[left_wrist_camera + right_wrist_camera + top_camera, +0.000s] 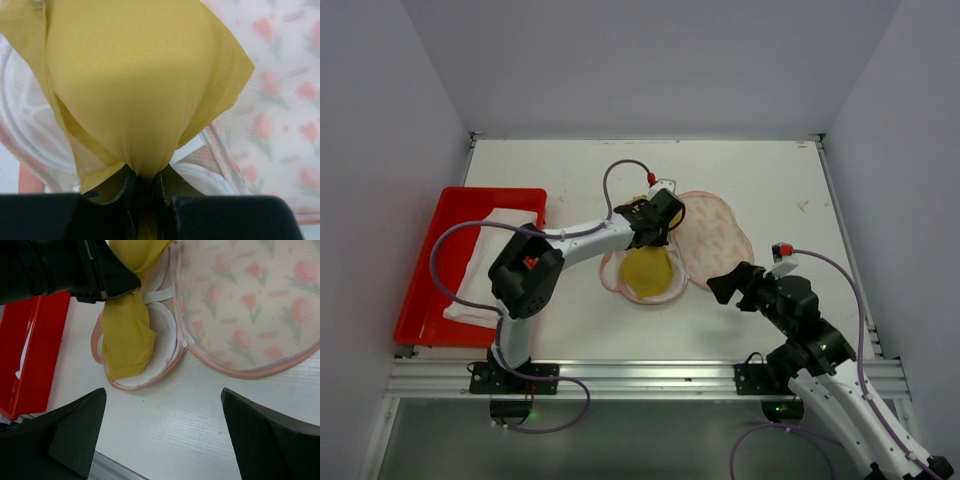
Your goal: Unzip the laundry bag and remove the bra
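Note:
The laundry bag (720, 235) lies unzipped in the middle of the table, its printed pink lid (250, 305) flipped over to the right. The mustard-yellow bra (648, 272) sits in the bag's lower white-lined half. My left gripper (660, 215) reaches over the bag from the left. In the left wrist view it (146, 177) is shut on a bunched fold of the bra (140, 85), with the printed mesh (280, 100) behind. My right gripper (163, 392) hovers open over bare table, just in front of the bag, with nothing between its fingers (75, 430). The bra (125, 340) shows beyond it.
A red tray (490, 193) holding a white cloth (490, 260) stands at the left of the table. An aluminium rail (640, 375) runs along the near edge. White walls enclose the table on three sides.

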`<state>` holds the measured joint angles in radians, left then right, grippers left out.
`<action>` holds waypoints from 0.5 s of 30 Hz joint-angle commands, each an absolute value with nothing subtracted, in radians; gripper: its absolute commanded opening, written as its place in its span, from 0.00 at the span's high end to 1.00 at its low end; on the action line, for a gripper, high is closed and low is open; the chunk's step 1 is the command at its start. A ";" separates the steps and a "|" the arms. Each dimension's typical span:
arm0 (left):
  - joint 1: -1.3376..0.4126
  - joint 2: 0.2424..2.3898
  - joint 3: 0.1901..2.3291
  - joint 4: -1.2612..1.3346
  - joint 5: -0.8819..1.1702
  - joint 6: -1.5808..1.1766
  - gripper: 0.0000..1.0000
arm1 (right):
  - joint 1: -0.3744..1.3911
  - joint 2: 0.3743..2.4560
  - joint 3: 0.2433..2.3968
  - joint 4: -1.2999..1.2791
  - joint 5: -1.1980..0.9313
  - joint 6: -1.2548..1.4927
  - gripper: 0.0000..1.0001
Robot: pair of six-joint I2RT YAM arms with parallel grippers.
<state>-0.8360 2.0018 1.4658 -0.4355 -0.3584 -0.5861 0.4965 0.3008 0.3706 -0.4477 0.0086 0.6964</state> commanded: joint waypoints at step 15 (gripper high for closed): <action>-0.828 1.622 1.471 -0.572 -0.636 -0.387 0.90 | 0.497 0.301 0.379 -0.414 -0.017 0.695 0.01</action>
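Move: The yellow bra is already pinched at its middle in the left hand; the red bin it is headed for has its middle about 38 cm to the left and 5 cm back, at slightly lower height. White cloth in the bin lies roughly 35 cm left, 5 cm back. The opened bag half sits just beneath the hand, its flap 12 cm to the right. From the right hand, the bra is some 15 cm ahead, 15 cm left and 11 cm below. The bra, still pinched at its middle between the two cups, is carried straight up off the open laundry bag by the left hand, about 10 cm in all; late in the rise the hand also swings some 4 cm left towards the red bin. The fingers keep their hold while the wrist tips them up about 10 degrees. ##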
